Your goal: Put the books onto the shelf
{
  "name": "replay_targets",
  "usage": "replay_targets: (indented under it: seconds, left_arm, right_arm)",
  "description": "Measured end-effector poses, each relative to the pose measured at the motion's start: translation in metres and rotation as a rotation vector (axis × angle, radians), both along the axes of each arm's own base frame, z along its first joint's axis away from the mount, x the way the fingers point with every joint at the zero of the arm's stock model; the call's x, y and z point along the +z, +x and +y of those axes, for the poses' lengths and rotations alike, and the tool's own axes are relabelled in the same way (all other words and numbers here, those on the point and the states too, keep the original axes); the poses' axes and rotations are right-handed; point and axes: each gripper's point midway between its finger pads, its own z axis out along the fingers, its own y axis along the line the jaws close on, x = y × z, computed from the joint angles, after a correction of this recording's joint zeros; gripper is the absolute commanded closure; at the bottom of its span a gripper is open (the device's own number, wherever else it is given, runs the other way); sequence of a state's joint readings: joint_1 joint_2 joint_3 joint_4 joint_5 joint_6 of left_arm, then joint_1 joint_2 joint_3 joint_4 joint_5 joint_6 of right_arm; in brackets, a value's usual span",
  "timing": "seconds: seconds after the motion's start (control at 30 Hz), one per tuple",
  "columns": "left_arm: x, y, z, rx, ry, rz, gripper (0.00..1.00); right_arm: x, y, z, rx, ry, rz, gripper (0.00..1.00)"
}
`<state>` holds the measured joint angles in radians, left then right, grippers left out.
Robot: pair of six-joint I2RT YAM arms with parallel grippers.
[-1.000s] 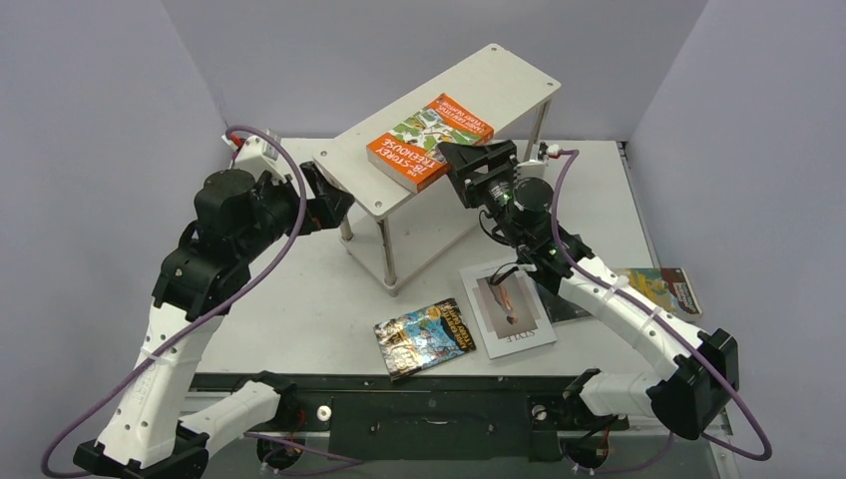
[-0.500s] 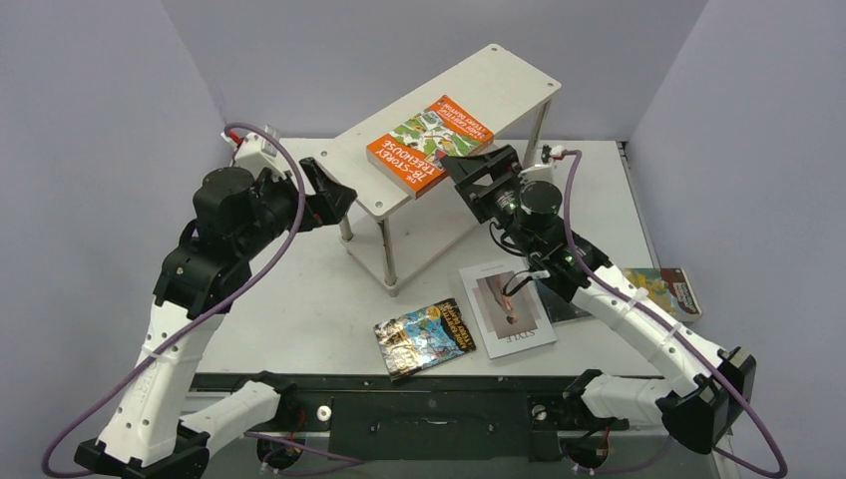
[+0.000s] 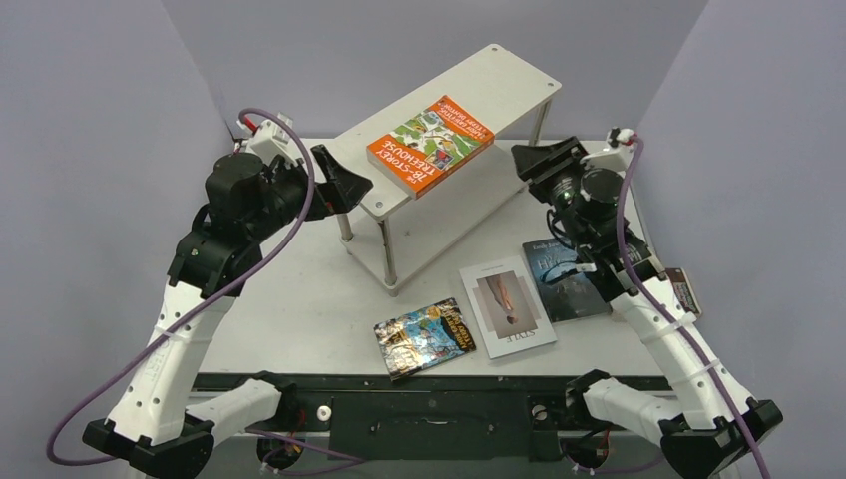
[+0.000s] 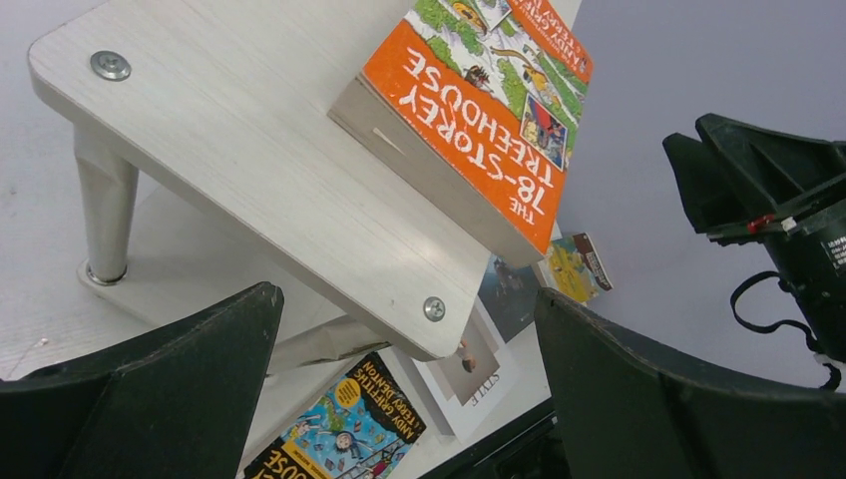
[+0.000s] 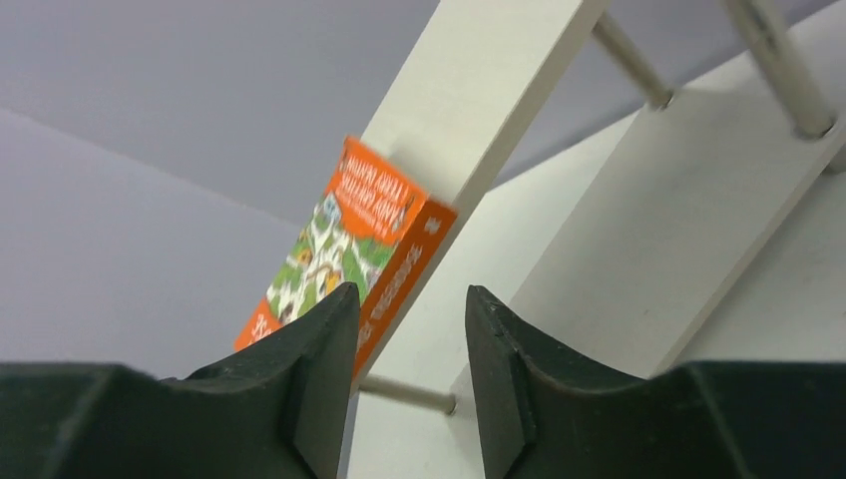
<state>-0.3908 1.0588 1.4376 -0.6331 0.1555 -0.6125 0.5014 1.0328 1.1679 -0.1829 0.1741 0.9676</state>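
The white two-tier shelf [image 3: 499, 85] stands at the back of the table. An orange book [image 3: 429, 145] lies flat on its top board, one corner hanging over the near edge. On the table lie a comic book [image 3: 424, 337], a white book [image 3: 507, 307] and a dark blue book [image 3: 564, 279]. A yellow-teal book [image 4: 574, 264] is mostly hidden behind the right arm in the top view. My left gripper [image 3: 344, 182] is open beside the shelf's left end [image 4: 249, 150]. My right gripper [image 3: 534, 160] hangs right of the shelf, jaws apart and holding nothing.
The shelf's thin metal legs [image 3: 387, 249] stand between the arms. Grey walls close in the table on the left, back and right. The black frame [image 3: 429, 399] with the arm bases runs along the near edge.
My right gripper has left the orange book's near edge and pulled back to the right, uncovering the dark blue book. My left gripper has shifted slightly toward the shelf's end.
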Motion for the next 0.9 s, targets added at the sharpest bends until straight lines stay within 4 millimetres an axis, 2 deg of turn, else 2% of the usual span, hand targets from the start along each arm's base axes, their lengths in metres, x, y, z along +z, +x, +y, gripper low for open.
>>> replay_targets:
  seconds: [0.1,0.17,0.3,0.37,0.47,0.53,0.7,0.9]
  left_arm:
    - [0.008,0.001,-0.004,-0.015,-0.023,-0.011,0.02]
    - [0.011,0.001,-0.006,-0.021,-0.031,-0.019,0.02]
    - [0.011,0.001,-0.005,-0.019,-0.03,-0.014,0.03]
    - [0.01,0.0,-0.005,-0.017,-0.034,-0.008,0.03]
    - [0.012,-0.002,-0.004,-0.015,-0.05,-0.002,0.04]
    - [0.013,-0.005,-0.004,-0.017,-0.066,0.003,0.04]
    - [0.008,-0.012,-0.007,-0.04,-0.092,0.028,0.03]
    - [0.002,-0.012,-0.01,-0.053,-0.099,0.049,0.03]
  right_arm:
    - [0.02,0.018,-0.024,-0.061,-0.046,-0.032,0.51]
    - [0.037,0.031,-0.028,-0.063,-0.072,-0.057,0.47]
    - [0.057,0.062,-0.014,0.004,-0.122,-0.08,0.39]
    - [0.058,0.079,-0.001,0.051,-0.152,-0.072,0.36]
    - [0.047,0.103,0.017,0.118,-0.19,-0.044,0.32]
    - [0.029,0.113,0.026,0.154,-0.213,-0.004,0.31]
    - [-0.006,0.125,0.043,0.235,-0.234,0.079,0.3]
    - [-0.007,0.123,0.054,0.297,-0.221,0.071,0.3]
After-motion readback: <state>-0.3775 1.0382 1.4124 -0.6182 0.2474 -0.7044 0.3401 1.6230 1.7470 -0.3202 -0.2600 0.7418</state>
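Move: The orange treehouse book lies on the shelf's top board, about 5 cm ahead of the right hand, some 17 cm to its left and roughly 3 cm below. The board's middle is about 10 cm ahead of that hand and 16 cm to its left, its right-hand end some 22 cm ahead and 2 cm to the right, both about 5 cm below. From the left hand, the book is some 18 cm to the right, 8 cm ahead and 5 cm lower. Swing the right gripper around to the book's far right end, about 12 cm forward in all. Start forward, up and slightly right, then carry it left over the board and sink back to the starting height, turning the wrist some 15 degrees counter-clockwise. Spread the fingers wider on the way, and finish close to the end with the authors' names. ##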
